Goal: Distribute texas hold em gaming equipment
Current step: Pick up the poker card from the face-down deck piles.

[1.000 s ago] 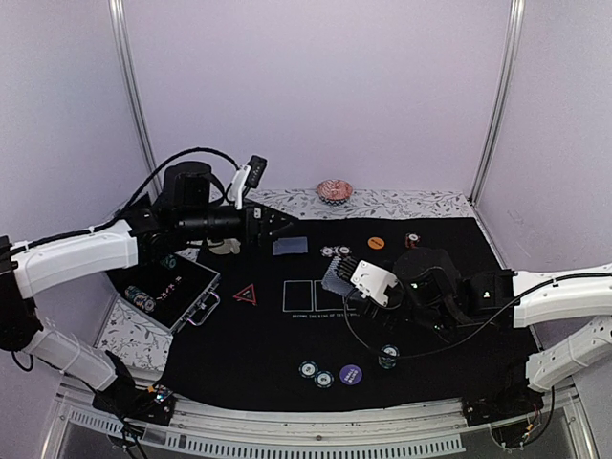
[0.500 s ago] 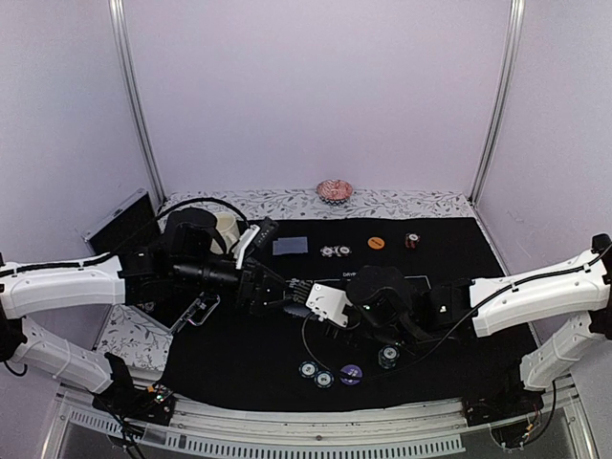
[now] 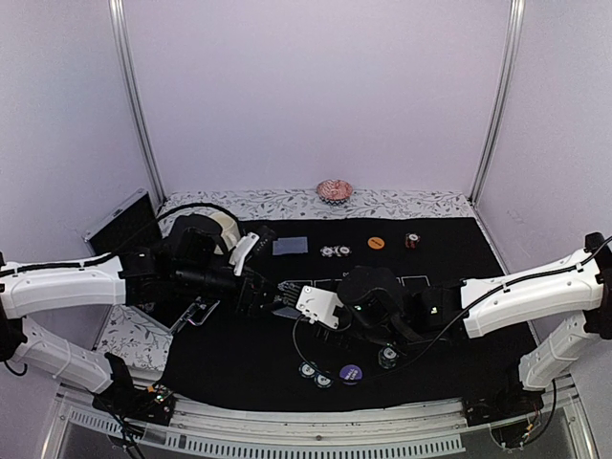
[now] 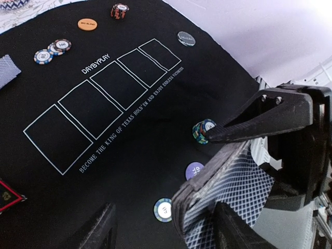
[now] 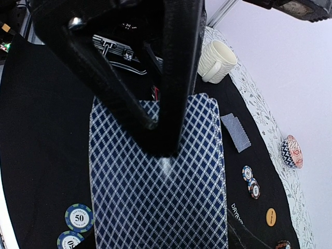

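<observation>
My right gripper is shut on a deck of blue-grey diamond-backed playing cards, held over the black mat left of centre. My left gripper faces it, open, and a corner of the deck pokes in between its fingers beside the right one. On the mat lie a purple button, single chips, a chip stack, an orange button, a black button, a small pile of cards and a red-outlined triangle.
A cream mug stands at the mat's back left, with an open black case beside it. A pink ruffled dish sits on the floral cloth at the back. More chips and a small stack lie at the far side.
The left arm swung from the back left toward the middle of the mat. The right arm carried the deck leftward to meet it. The two grippers now stand close together.
</observation>
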Robot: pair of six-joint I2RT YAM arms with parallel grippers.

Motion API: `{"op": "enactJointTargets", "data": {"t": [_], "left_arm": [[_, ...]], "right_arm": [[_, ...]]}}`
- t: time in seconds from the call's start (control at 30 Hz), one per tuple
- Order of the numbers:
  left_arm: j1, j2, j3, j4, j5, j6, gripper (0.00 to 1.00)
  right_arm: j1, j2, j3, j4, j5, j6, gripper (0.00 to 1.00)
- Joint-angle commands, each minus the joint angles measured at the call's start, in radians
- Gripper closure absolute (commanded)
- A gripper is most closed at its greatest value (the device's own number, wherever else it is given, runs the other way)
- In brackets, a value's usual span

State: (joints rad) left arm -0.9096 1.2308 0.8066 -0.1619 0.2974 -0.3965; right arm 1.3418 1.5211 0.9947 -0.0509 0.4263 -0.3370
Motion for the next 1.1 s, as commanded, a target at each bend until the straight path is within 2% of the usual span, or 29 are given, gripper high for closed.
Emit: {"op": "enactJointTargets", "data": {"t": [0.0,0.17,0.37,0.57,0.63,0.73,0.8,1.0,1.07], "left_arm": [[-0.006,-0.028,0.000,-0.060,-0.047,0.021,0.38],[-0.005,-0.046,-0.014,-0.030,-0.025,0.008,0.41],[-0.005,-0.064,-0.026,0.043,0.087,-0.011,0.37],[0.008,-0.118,-0.030,0.016,0.064,-0.015,0.34],[0.015,-0.130,-0.035,0.013,0.064,-0.023,0.37],[0.019,-0.132,-0.047,0.028,0.071,-0.035,0.51],[0.019,-0.123,-0.050,0.039,0.081,-0.042,0.57],[0.023,-0.096,-0.044,0.038,0.083,-0.036,0.59],[0.025,-0.089,-0.042,0.038,0.078,-0.036,0.64]], "right_arm": [[0.007,-0.020,-0.004,0.045,0.014,-0.002,0.45],[0.006,-0.025,-0.009,0.048,0.020,-0.002,0.44],[0.006,-0.027,-0.012,0.050,0.022,-0.002,0.44],[0.006,-0.037,-0.029,0.054,0.027,0.001,0.44],[0.006,-0.039,-0.030,0.055,0.027,0.002,0.45],[0.007,-0.039,-0.030,0.057,0.027,0.001,0.45],[0.007,-0.039,-0.030,0.060,0.027,0.000,0.45],[0.007,-0.048,-0.037,0.060,0.025,-0.002,0.45],[0.007,-0.051,-0.038,0.060,0.024,-0.002,0.45]]}}
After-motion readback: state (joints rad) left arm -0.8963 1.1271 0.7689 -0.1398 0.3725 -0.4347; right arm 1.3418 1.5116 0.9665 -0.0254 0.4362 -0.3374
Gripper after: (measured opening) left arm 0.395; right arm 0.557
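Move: The deck in the right hand is almost at the left fingertips: its face-down top card has its middle about 3 cm to the left hand's right, 1 cm back and 1 cm lower. From the right hand, that card's middle lies some 3 cm left and 1 cm ahead, at about the same height. Below, counted from the left hand, the nearer "50" chip is roughly 8 cm back and 6 cm right, the purple button 10 cm back and 16 cm right, both about 15 cm down. With one finger against the patterned face of the deck, the left hand drags the top card towards the deck's free end, rising about 3.5 cm while easing back 1.5 cm, then sinking roughly 1 cm. Its fingers narrow from about two-thirds open to a bit over a third around the deck's end, as the right hand keeps the deck gripped and practically still. ##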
